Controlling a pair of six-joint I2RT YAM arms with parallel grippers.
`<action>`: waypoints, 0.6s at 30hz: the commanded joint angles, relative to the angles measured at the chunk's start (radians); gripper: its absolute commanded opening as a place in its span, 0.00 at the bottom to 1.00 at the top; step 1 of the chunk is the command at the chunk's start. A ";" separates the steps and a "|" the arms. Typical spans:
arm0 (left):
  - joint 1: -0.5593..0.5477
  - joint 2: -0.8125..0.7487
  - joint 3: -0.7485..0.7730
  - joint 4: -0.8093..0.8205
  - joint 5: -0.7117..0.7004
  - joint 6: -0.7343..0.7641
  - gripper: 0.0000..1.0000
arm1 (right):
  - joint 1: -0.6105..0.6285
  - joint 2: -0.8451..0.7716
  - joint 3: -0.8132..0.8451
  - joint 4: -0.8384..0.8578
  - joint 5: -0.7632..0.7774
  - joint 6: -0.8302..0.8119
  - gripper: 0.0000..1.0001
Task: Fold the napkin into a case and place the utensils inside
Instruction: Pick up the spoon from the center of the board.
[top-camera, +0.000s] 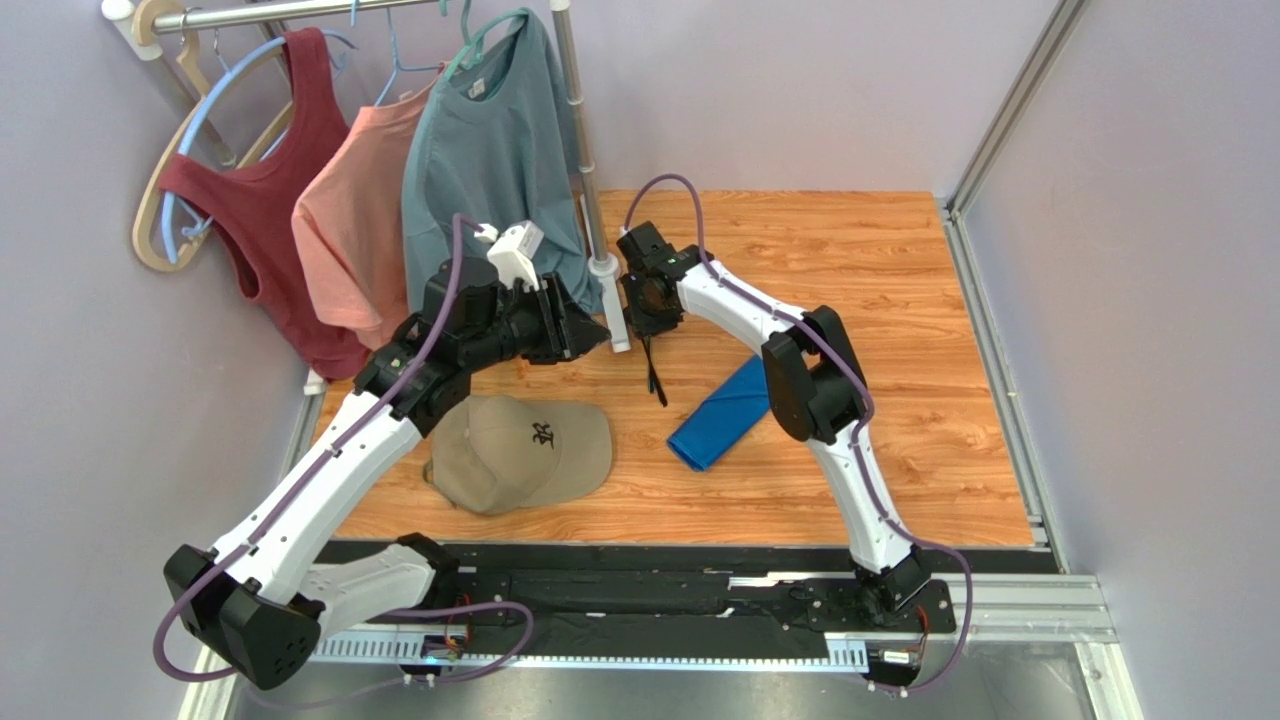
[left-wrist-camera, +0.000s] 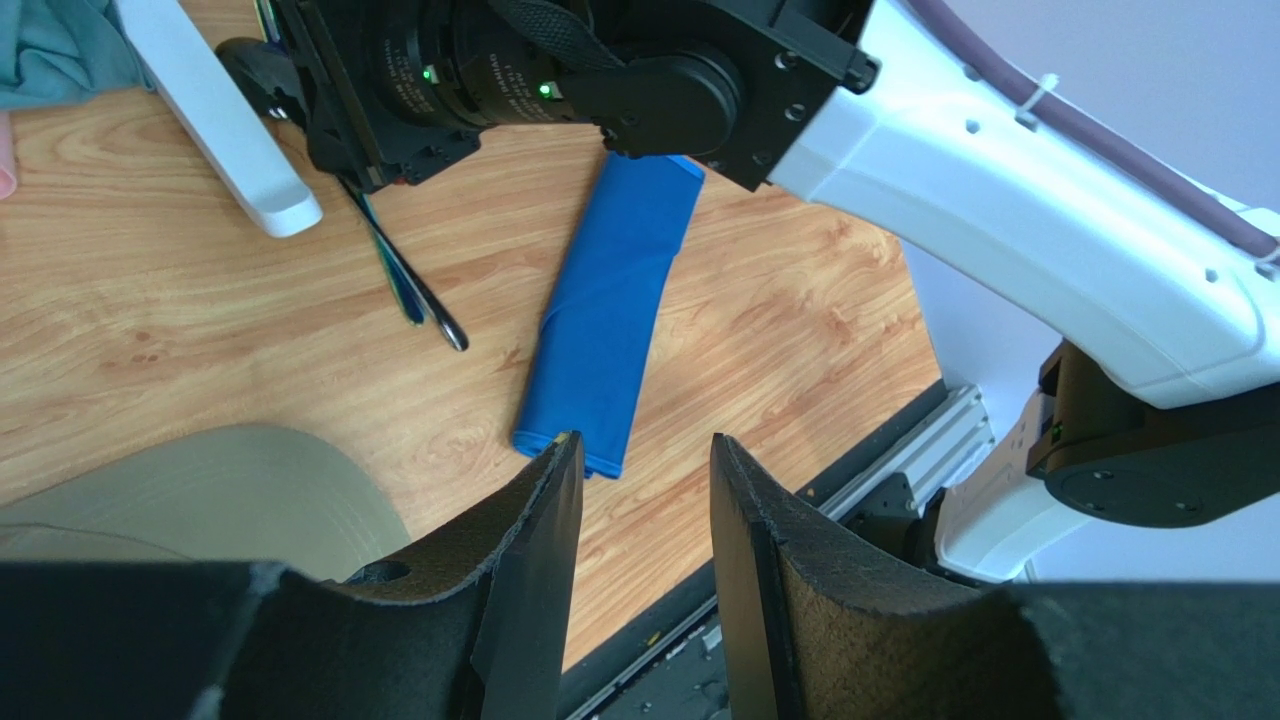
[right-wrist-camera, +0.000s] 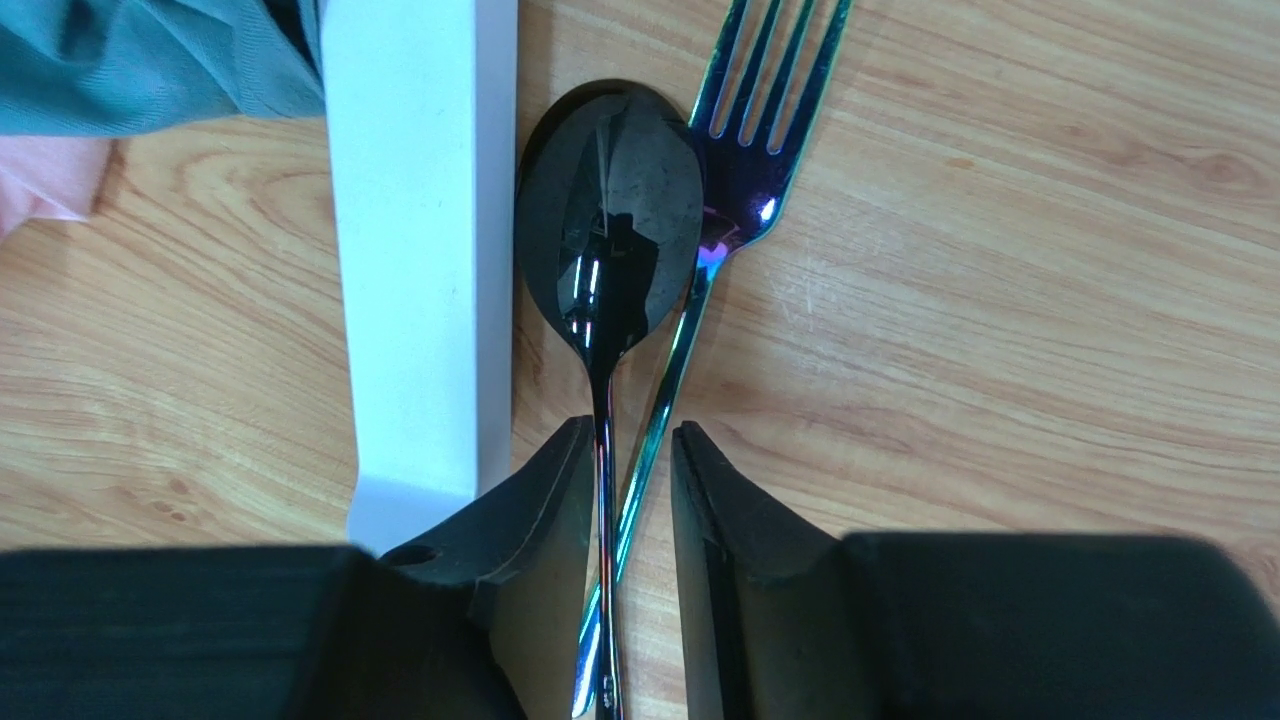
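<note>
The napkin (top-camera: 729, 413) lies on the wooden table as a narrow, long blue case (left-wrist-camera: 613, 308), right of centre. The utensils (top-camera: 655, 368) lie side by side just left of it: a black-bowled spoon (right-wrist-camera: 609, 210) and a purplish-blue fork (right-wrist-camera: 766, 120), their handles crossing. My right gripper (right-wrist-camera: 631, 443) is down over these handles. Its jaws stand on either side of them, a gap still showing beside the fork handle. My left gripper (left-wrist-camera: 646, 450) hovers open and empty above the table, near the clothes rack's pole.
A white foot (right-wrist-camera: 418, 255) of the clothes rack lies right beside the spoon. A tan cap (top-camera: 519, 450) sits at the front left. A grey-teal T-shirt (top-camera: 489, 165) and two more tops hang at the back left. A metal rail runs along the table's near edge.
</note>
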 joint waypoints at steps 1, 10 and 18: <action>0.011 -0.032 0.019 0.010 0.020 0.000 0.45 | 0.011 0.036 0.063 -0.012 -0.010 -0.027 0.25; 0.017 -0.036 0.008 0.014 0.027 -0.003 0.45 | 0.028 0.071 0.093 -0.021 0.022 -0.029 0.13; 0.022 -0.039 0.003 0.010 0.030 -0.006 0.45 | 0.028 0.053 0.067 -0.041 0.097 -0.021 0.00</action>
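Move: Just beneath the right hand, about 1 cm down, lies the spoon. Its neck is already between the open fingers and its middle is some 3 cm back. The fork runs beside and under it, its middle about level with the hand and 1 cm right. The rack foot's middle is 5 cm ahead and 4 cm left; the blue napkin is 12 cm back and 12 cm right. From the left hand, the spoon is roughly 14 cm ahead, 5 cm right and 27 cm down. Sinking about 1 cm to the board, the right hand then eases about 1 cm left towards the rack foot and stays low. Its fingers close steadily from roughly a third open to almost shut, pinching the spoon's handle just behind the bowl, with the grip effort rising at the end. ##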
